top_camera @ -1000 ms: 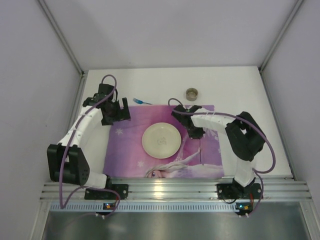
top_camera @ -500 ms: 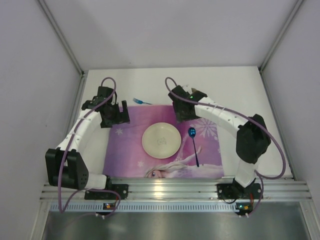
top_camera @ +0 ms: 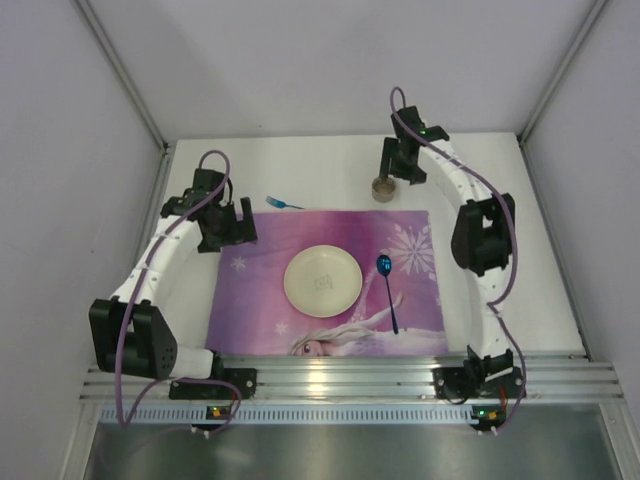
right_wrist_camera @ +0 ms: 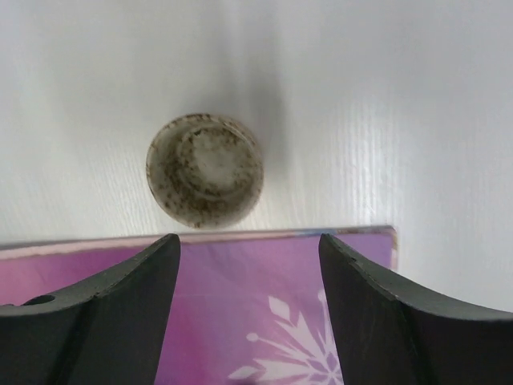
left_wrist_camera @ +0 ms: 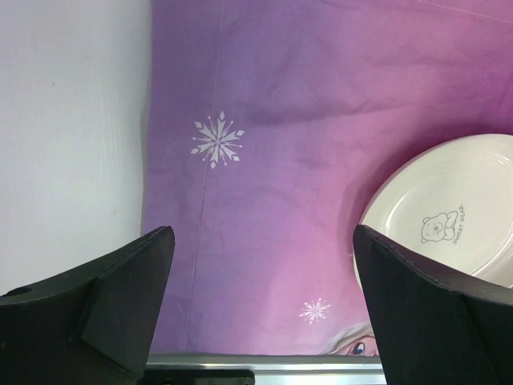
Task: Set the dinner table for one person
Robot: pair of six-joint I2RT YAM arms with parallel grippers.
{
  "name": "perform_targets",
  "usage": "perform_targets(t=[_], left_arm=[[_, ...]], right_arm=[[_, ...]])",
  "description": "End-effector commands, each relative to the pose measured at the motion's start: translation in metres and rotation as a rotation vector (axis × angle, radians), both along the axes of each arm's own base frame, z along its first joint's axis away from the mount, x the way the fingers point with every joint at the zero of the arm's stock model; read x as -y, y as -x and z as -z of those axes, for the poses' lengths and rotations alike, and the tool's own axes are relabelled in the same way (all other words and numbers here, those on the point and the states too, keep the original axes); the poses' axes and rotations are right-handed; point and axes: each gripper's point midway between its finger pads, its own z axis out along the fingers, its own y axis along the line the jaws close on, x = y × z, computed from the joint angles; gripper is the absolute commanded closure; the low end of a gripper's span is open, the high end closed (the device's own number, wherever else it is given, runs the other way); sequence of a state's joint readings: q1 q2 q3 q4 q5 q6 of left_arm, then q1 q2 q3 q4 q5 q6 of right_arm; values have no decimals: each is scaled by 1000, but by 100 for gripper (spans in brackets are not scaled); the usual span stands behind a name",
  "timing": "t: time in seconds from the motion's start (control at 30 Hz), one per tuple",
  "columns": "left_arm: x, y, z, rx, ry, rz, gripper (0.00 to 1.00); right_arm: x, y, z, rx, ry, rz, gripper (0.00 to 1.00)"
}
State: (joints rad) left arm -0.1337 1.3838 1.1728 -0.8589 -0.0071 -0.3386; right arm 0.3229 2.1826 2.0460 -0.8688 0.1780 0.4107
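Observation:
The white dinner table (top_camera: 300,170) carries a purple snowflake mat (top_camera: 255,290). A cream plate (top_camera: 322,281) sits at the mat's middle and shows at the right of the left wrist view (left_wrist_camera: 449,220). A blue spoon (top_camera: 388,290) lies on the mat right of the plate. A blue fork (top_camera: 284,203) lies on the table behind the mat's far left corner. A speckled cup (top_camera: 384,187) stands just beyond the mat's far edge and shows from above in the right wrist view (right_wrist_camera: 205,170). My right gripper (top_camera: 400,160) is open and empty above the cup. My left gripper (top_camera: 228,224) is open and empty over the mat's left part.
The ribbed aluminium rail (top_camera: 340,380) runs along the near edge, by both arm bases. Grey walls close in the table on the left, right and far sides. Bare white tabletop lies beside the mat on either side (top_camera: 520,250).
My right arm has left the spoon on the mat beside the plate and swung away to the far side, over the cup. The left arm has hardly moved.

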Motion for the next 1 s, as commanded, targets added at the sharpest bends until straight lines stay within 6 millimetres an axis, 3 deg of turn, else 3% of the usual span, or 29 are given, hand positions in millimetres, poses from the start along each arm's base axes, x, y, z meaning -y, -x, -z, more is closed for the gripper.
perform_targets(t=[0.0, 0.17, 0.33, 0.43, 0.5, 0.53, 0.6, 0.67, 0.73, 0.77, 0.8, 0.83, 0.87, 0.9, 0.93, 0.97], left_arm=[[-5, -6, -13, 24, -24, -25, 1], [-10, -12, -12, -1, -60, -46, 1], [-15, -26, -19, 7, -96, -60, 1], [-15, -38, -16, 3, -96, -80, 1], [-11, -52, -10, -7, -85, -87, 1], [-9, -57, -8, -12, -81, -90, 1], [-6, -75, 0, -25, -72, -97, 1], [-1, -90, 6, -25, -59, -98, 1], [5, -112, 12, -19, -35, -100, 1], [9, -125, 4, 10, -16, -100, 1], [12, -134, 4, 19, 1, -103, 1], [16, -142, 15, 5, 13, -101, 1], [22, -157, 7, 44, 42, -94, 1], [25, -164, 10, 47, 51, -94, 1], [27, -171, 21, 32, 58, -91, 1], [29, -182, 21, 47, 63, -92, 1]], right_arm=[[-31, -22, 5, 14, -59, -70, 30], [-28, -40, 39, -13, -47, -41, 34], [-9, -42, 68, -57, 0, 1, 40], [-3, -43, 75, -63, 18, 6, 53], [-3, -44, 75, -60, 22, 2, 73], [-2, -47, 73, -53, 19, 3, 87], [-3, -49, 65, -37, 6, -2, 100], [-2, -53, 53, -15, -27, 14, 100], [0, -54, 27, 23, -51, 26, 100], [0, -53, 2, 65, -69, 32, 100], [1, -51, -8, 79, -76, 32, 100], [5, -45, -12, 71, -78, 37, 100], [8, -39, -37, 104, -91, 40, 100], [13, -33, -44, 109, -94, 47, 100], [19, -19, -33, 68, -81, 55, 100], [23, -8, -52, 92, -87, 57, 100]])
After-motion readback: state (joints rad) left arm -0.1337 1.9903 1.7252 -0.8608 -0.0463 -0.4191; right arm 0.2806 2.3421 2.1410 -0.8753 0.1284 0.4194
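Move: The cup stands about 4 cm ahead of my right hand and 4 cm to its left, roughly 9 cm below. From that same hand, the spoon lies some 30 cm back and 2 cm left, and the plate is about 26 cm back and 23 cm left. For my left hand, the visible part of the fork is about 21 cm ahead, 12 cm right and 12 cm down; the plate's middle sits some 6 cm back and 26 cm right. I drop my right hand about 8 cm onto the cup, easing a little forward, and shut its half-spread fingers on the cup's right-hand wall, pinching it; then I lift about 3 cm and start drawing back. Meanwhile my left hand, fingers wide open, swings some 14 cm forward towards the fork, sinking late on the way. ##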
